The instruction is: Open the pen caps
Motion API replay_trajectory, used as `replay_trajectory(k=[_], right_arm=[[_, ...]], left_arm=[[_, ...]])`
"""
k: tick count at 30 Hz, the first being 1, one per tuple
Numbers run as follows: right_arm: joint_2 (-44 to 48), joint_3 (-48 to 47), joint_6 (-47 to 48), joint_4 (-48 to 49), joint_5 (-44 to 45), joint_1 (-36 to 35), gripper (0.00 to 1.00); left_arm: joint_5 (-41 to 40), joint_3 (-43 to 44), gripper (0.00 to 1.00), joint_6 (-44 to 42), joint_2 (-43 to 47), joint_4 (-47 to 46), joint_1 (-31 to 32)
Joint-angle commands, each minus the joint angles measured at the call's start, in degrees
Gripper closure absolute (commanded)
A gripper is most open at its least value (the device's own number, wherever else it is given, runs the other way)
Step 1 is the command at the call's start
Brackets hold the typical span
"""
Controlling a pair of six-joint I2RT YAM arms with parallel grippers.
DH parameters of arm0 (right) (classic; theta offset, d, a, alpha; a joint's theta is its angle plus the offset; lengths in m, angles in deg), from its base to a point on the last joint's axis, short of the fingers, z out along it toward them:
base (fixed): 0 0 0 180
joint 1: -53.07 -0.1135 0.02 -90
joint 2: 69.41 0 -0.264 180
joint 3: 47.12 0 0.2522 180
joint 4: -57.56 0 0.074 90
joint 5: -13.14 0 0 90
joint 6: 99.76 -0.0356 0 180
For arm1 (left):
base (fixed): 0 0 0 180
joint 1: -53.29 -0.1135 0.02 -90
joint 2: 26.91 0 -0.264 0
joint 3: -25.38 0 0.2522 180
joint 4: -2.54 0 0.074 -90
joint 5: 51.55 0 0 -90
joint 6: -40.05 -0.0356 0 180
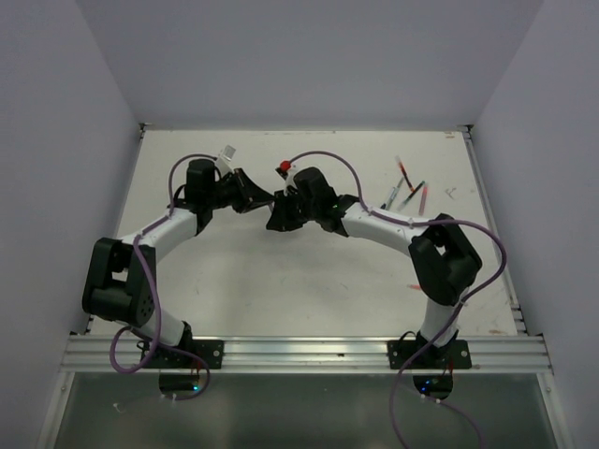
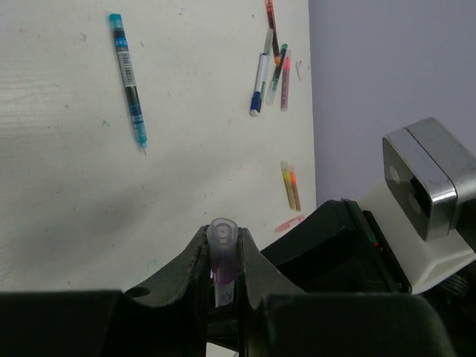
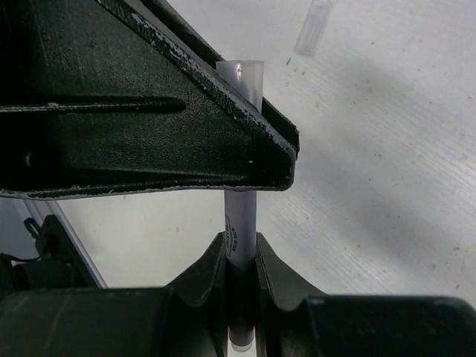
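My two grippers meet above the back middle of the table, left gripper (image 1: 259,199) against right gripper (image 1: 280,210). In the left wrist view the left gripper (image 2: 223,251) is shut on the translucent purple-grey pen cap (image 2: 222,239), whose round end points toward the camera. In the right wrist view the right gripper (image 3: 242,256) is shut on the pale purple-grey pen (image 3: 242,223). The pen runs up behind the left gripper's black finger (image 3: 186,126), and the cap's end (image 3: 244,74) shows beyond it. Cap and pen body lie in one line.
A teal pen (image 2: 128,80) lies alone on the white table (image 2: 74,186). Several pens (image 1: 408,189) are scattered at the back right. A yellow-orange pen (image 2: 290,186) and a pink cap (image 2: 288,223) lie near the wall, a clear cap (image 3: 312,30) beyond the grippers.
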Motion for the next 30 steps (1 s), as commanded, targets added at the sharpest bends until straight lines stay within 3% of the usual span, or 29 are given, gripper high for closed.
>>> replay_trajectory(k=[1,5,8,13,14,15,18,23,30], right_arm=[[1.95,-1.49,5.99,-4.35,15.44,-1.9,1.0],[4.77,2.73,12.42,-6.48,32.69,-7.07,1.0],[5.39,5.37,14.19,-6.84,38.19,-9.9,1.0],[8.02,8.8,12.01,-5.87,32.76,-9.91,1.0],[8.37,9.07,10.95,-5.43,30.4,-8.6,1.0],[8.81,10.55,9.55,-4.47,22.02,-7.37,1.0],[9.96,12.93,3.57,-0.86,15.54,-2.89,1.0],[7.33,9.0,0.22,-10.25,20.79,-1.21,1.0],[3.46,7.41,-1.81,-14.13,27.99,-1.21,1.0]], left_arm=[[-3.44,2.81,1.0,-1.08,-0.29,6.25,-0.21],[-9.68,9.15,1.0,-0.38,-3.54,14.78,-0.3],[-11.89,12.58,1.0,1.73,-5.92,15.76,-0.56],[-12.33,11.98,1.0,1.29,-6.28,13.58,-0.91],[-11.37,9.36,1.0,1.47,-5.32,11.04,-1.09],[-9.01,8.38,1.0,1.47,-4.97,5.88,-1.27],[-12.05,8.1,1.0,-6.05,-3.3,11.69,-1.18],[-25.56,6.88,1.0,-15.58,1.09,26.72,0.93],[-38.33,0.63,1.0,-15.93,3.3,31.48,6.63]])
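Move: The purple pen joins the hands: the left fingers are on its clear cap, the right on the barrel, whose middle lies about 4 cm back from and 4 cm below the left hand. From the right hand the cap is some 5 cm ahead and 4 cm up. On the table, 16 cm below the left hand, the uncapped blue pen lies about 6 cm ahead and 8 cm right, and a loose clear cap about 4 cm ahead and 9 cm left. Downward and apart: the left hand, still pinching the cap, first dips and pushes about 4 cm forward, then swings left, back and down towards the loose clear cap, rolling some 30 degrees with its left side rising. The right hand keeps the barrel and draws about 10 cm right while sinking, briefly drifting back, its left side tipping down as it turns clockwise. ##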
